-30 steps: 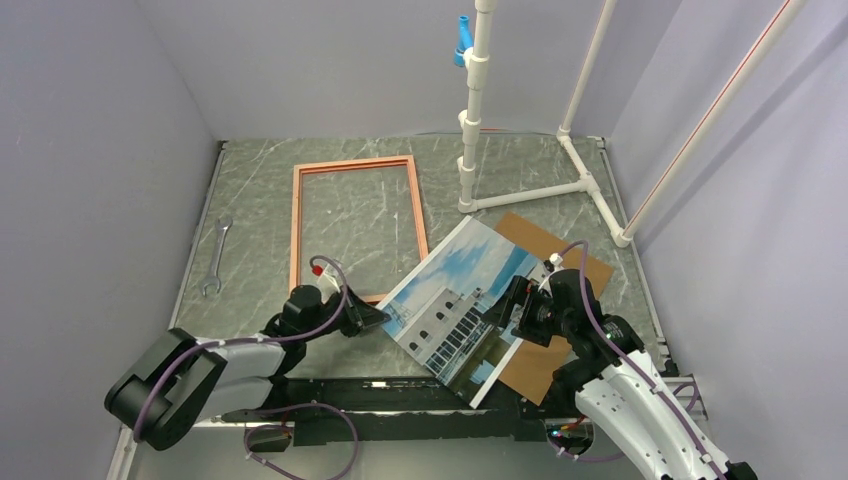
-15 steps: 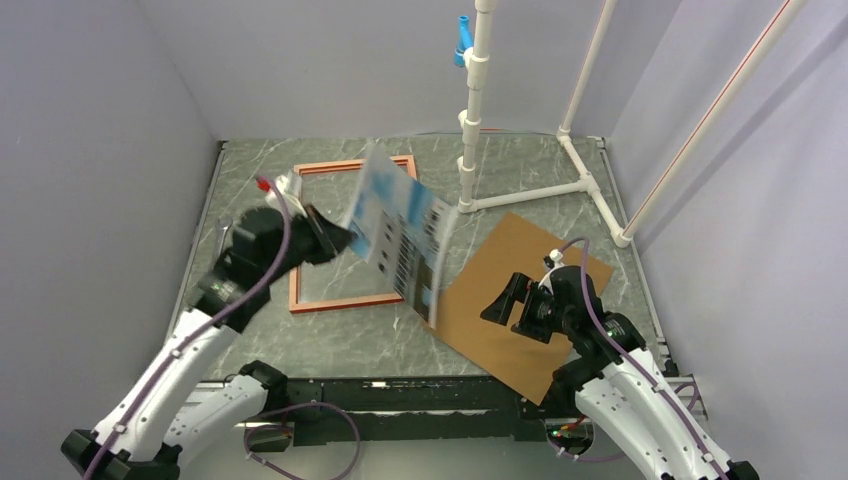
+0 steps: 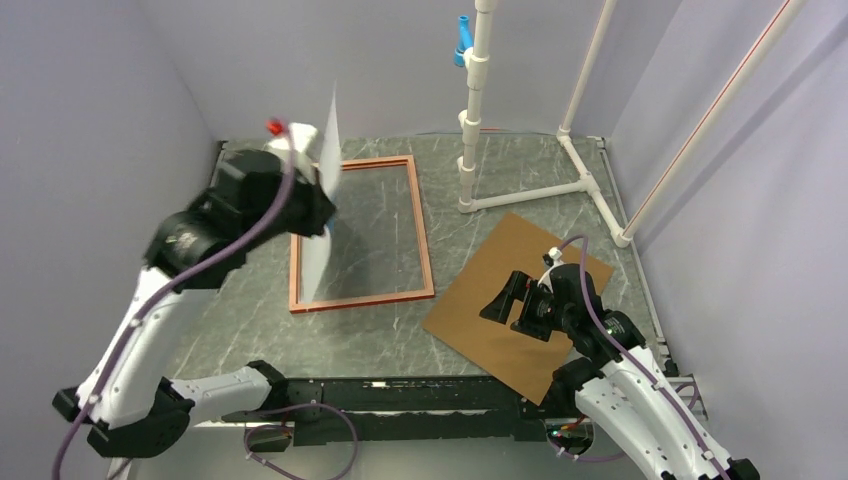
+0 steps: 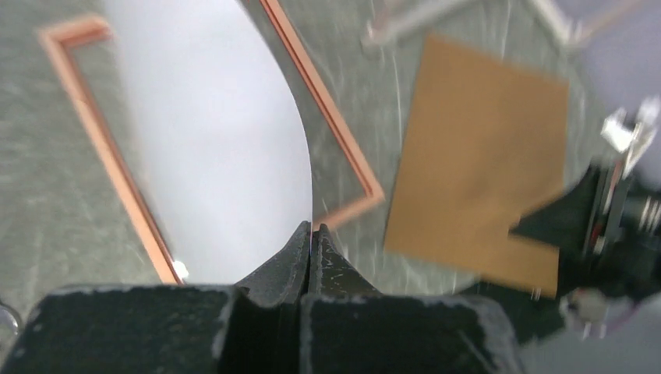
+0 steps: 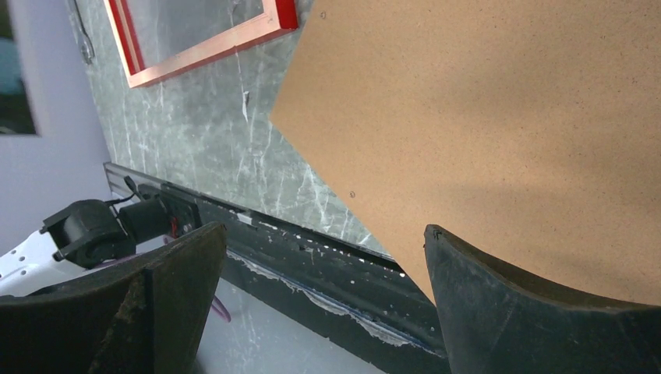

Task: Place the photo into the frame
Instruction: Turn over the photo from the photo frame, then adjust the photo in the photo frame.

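Observation:
My left gripper (image 3: pixel 322 207) is raised over the left side of the frame and shut on the photo (image 3: pixel 322 190). The photo hangs nearly edge-on in the top view, its white back showing. In the left wrist view the white back (image 4: pixel 210 140) fills the space ahead of the pinched gripper (image 4: pixel 312 228) and hides most of the frame's inside. The orange-brown frame (image 3: pixel 422 230) lies flat on the table; its rails (image 4: pixel 329 109) show on both sides of the sheet. My right gripper (image 3: pixel 505 300) stands open over the brown backing board (image 3: pixel 480 330), holding nothing.
The backing board (image 5: pixel 483 117) lies right of the frame (image 5: pixel 210 51), one corner toward the table's near edge. A white pipe stand (image 3: pixel 470 120) rises behind the frame's right corner. A wrench (image 5: pixel 82 39) lies left of the frame. Walls close in on three sides.
My left arm has lifted the photo off the backing board, swung it left and up over the frame, and turned it until its white back shows. The right arm has stayed put.

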`<state>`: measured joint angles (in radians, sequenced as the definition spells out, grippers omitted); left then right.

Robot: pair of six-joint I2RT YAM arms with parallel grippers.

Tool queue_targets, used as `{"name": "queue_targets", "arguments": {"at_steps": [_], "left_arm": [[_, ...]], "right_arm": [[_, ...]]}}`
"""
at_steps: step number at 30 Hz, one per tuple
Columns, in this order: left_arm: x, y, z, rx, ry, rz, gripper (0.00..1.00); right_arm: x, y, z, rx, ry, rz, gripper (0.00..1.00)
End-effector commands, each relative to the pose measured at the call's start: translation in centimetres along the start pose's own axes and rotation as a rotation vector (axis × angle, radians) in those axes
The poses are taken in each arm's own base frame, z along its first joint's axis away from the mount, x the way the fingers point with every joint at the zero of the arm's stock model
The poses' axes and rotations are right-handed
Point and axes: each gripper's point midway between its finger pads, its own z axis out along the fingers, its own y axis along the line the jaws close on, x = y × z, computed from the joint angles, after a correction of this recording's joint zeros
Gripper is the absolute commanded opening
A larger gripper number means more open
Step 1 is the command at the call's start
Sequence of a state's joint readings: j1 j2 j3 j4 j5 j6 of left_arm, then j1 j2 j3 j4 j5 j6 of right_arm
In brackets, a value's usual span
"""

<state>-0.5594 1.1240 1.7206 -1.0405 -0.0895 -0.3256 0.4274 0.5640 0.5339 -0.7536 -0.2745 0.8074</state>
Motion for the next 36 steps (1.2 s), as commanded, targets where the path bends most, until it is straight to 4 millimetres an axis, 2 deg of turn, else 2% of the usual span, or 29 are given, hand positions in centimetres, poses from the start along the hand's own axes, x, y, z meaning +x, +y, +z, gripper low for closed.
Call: {"name": "queue_targets", "arguments": {"at_steps": [1, 6, 10, 13, 17, 18, 20, 21, 23, 27, 32, 36], "left_arm": [[9.3, -2.8, 4.3, 0.045, 0.273, 0.138, 0.0], [18.0, -8.3, 8.2, 0.112, 0.444, 0.19, 0.0], [23.1, -11.8, 9.9, 0.079, 0.55, 0.267, 0.0], [26.6, -13.2, 11.1, 0.036, 0.611, 0.296, 0.0], [30.0, -13.4, 11.5, 0.017, 0.66, 0.286, 0.01], [30.5, -13.5, 11.4, 0.03, 0.667, 0.279, 0.09], [31.3, -13.9, 11.1, 0.069, 0.679, 0.256, 0.49], [31.4, -14.2, 10.9, 0.094, 0.679, 0.246, 0.63], [31.3, -14.8, 10.4, 0.146, 0.665, 0.227, 0.75], [30.4, -15.8, 8.9, 0.265, 0.632, 0.177, 0.87], [29.8, -17.1, 7.4, 0.424, 0.609, 0.093, 0.89], [29.8, -16.1, 7.1, 0.467, 0.592, 0.007, 0.89]], "right_arm": [[-1.1, 1.6, -0.4, -0.05, -0.033, -0.02, 1.0], [-1.6, 1.4, -0.4, -0.039, -0.063, -0.023, 1.0], [-1.4, 1.1, 0.1, -0.038, -0.052, -0.011, 1.0], [-1.1, 0.8, 0.4, -0.036, -0.047, -0.002, 1.0], [-1.0, 0.4, 0.7, -0.03, -0.051, -0.006, 1.0], [-1.0, 0.3, 0.8, -0.029, -0.049, -0.007, 1.0], [-0.9, 0.4, 1.2, -0.039, -0.038, -0.009, 1.0], [-0.8, 0.4, 1.4, -0.046, -0.034, -0.009, 1.0], [-0.8, 0.6, 1.9, -0.06, -0.024, -0.009, 1.0], [-0.8, 0.9, 2.7, -0.085, -0.012, -0.023, 1.0], [-1.3, 2.3, 3.6, -0.152, 0.004, -0.044, 1.0], [-1.2, 3.3, 5.0, -0.211, 0.04, -0.043, 1.0]]}}
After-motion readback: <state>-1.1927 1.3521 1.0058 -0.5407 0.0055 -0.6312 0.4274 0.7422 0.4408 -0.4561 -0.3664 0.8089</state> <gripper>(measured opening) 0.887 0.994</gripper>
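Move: The left hand already pinches the photo's edge, high up; the bare table strip by the brown board's left corner, where that edge comes down, lies about 11 cm back, 18 cm right and 35 cm below. At table height the frame's middle is some 12 cm ahead and 2 cm right, the brown board's 4 cm back and 36 cm right. From the open right hand that strip is roughly 11 cm left, 1 cm back and 9 cm below. Left hand sweeps the photo some 35 cm down, right and back, releases it, lifts slightly; right creeps forward-left. ##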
